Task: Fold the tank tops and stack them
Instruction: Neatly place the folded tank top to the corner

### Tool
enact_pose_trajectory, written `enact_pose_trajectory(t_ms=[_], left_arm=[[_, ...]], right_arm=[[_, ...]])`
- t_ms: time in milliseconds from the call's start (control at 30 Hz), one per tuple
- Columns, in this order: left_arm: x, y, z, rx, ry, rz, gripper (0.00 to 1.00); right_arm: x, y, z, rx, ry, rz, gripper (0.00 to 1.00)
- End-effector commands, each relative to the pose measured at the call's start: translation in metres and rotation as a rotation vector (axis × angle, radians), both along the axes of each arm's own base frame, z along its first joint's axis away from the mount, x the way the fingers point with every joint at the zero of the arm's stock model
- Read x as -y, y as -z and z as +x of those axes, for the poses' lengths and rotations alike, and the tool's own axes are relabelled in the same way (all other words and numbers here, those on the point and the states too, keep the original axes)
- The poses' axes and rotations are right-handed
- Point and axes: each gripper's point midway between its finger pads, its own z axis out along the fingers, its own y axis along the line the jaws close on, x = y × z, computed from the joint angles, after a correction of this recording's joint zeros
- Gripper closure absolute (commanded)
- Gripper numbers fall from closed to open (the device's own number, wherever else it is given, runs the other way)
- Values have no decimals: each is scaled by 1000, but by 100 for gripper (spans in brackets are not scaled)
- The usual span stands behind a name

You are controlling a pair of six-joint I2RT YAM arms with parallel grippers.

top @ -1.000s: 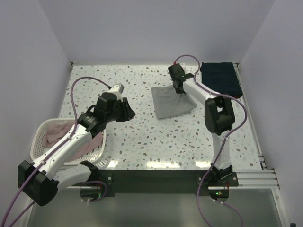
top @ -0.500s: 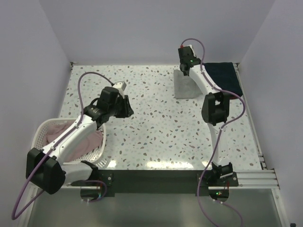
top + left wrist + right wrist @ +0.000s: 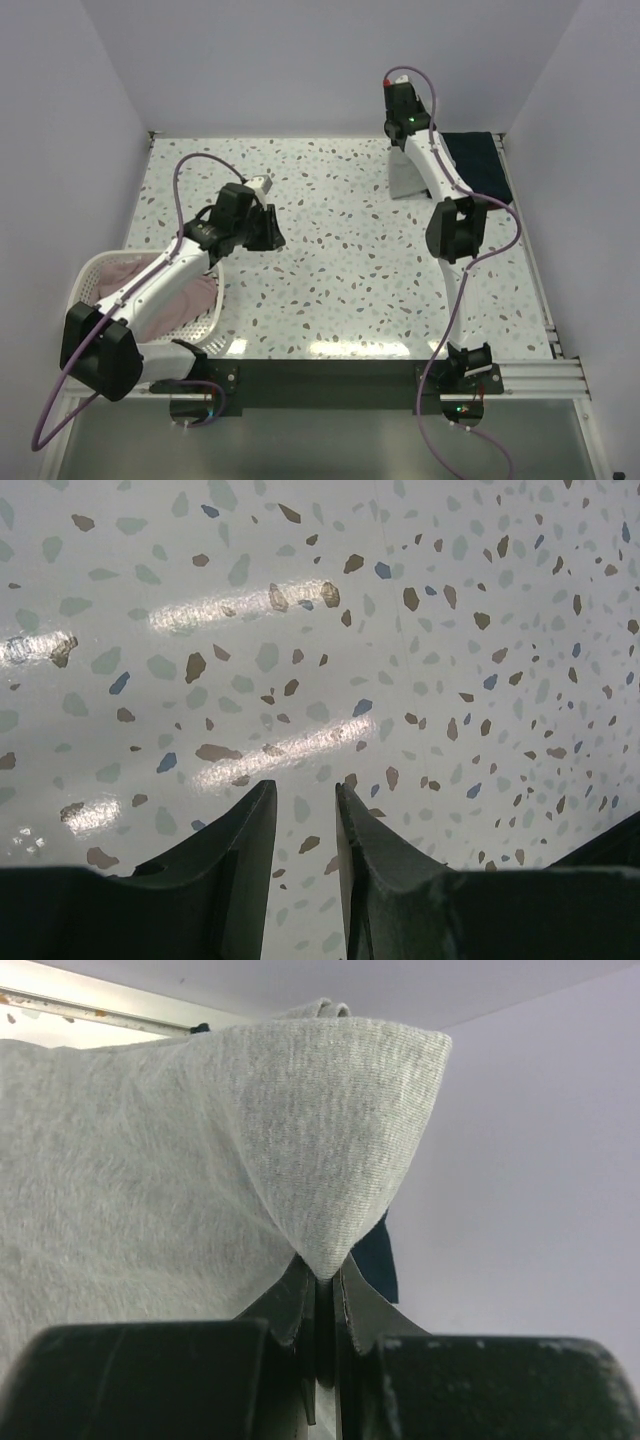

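My right gripper [image 3: 398,140] is raised at the back right of the table and is shut on a fold of the plain grey tank top [image 3: 408,176]. The top hangs from it with its lower edge on the table. In the right wrist view the grey cloth [image 3: 200,1160] fills the left and middle of the frame above the pinched jaws [image 3: 322,1272]. A folded navy tank top [image 3: 478,165] lies flat just right of it, and a sliver of it [image 3: 378,1260] shows behind the fingers. My left gripper [image 3: 273,230] hovers open over bare table [image 3: 305,795]. Pale pinkish tank tops [image 3: 190,298] lie in the basket.
The white slotted basket [image 3: 92,272] stands at the near left beside the left arm. White walls close in the table at the back and both sides. The speckled tabletop [image 3: 340,270] stretches between the arms.
My right gripper has lifted the grey tank top off the table middle and carried it back and right, close to the navy one. The left gripper has shifted slightly.
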Motion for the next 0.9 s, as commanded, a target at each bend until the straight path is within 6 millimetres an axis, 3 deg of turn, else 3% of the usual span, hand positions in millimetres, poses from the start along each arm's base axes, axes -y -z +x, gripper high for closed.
enact_pose_trajectory(t_ms=[0,300,533,867], left_arm=[[4,-18,11,50,19,-31,65],[5,-14,11,35,24,-30,66],[4,-13,13,30,23,-25,66],[5,-9,13,17,30,-25,66]], right_arm=[[13,-46,3,79,17,-72,100],[27,-67,6,124,13,-85,100],[47,-79,7,155,28,-77,100],[84,-73,1,152,75,-49,100]])
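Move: My right hand already holds the grey tank top by its edge, the cloth hanging below and a little to the left and back. The folded dark tank top it is bound for lies about 12 cm to the right, some 6 cm back and roughly 19 cm below this hand. The table's far right corner is some 22 cm right and 4 cm ahead. From my left hand, the dark tank top is about 26 cm ahead and 49 cm right, 15 cm lower. I carry the pinched grey tank top rightward about 7 cm with my right hand, slowly at first and then faster, towards the dark folded one in the corner. Early on I also lift it some 2 cm, then begin to ease down again at the end. My fingers stay shut on the cloth and the wrist barely rolls. ##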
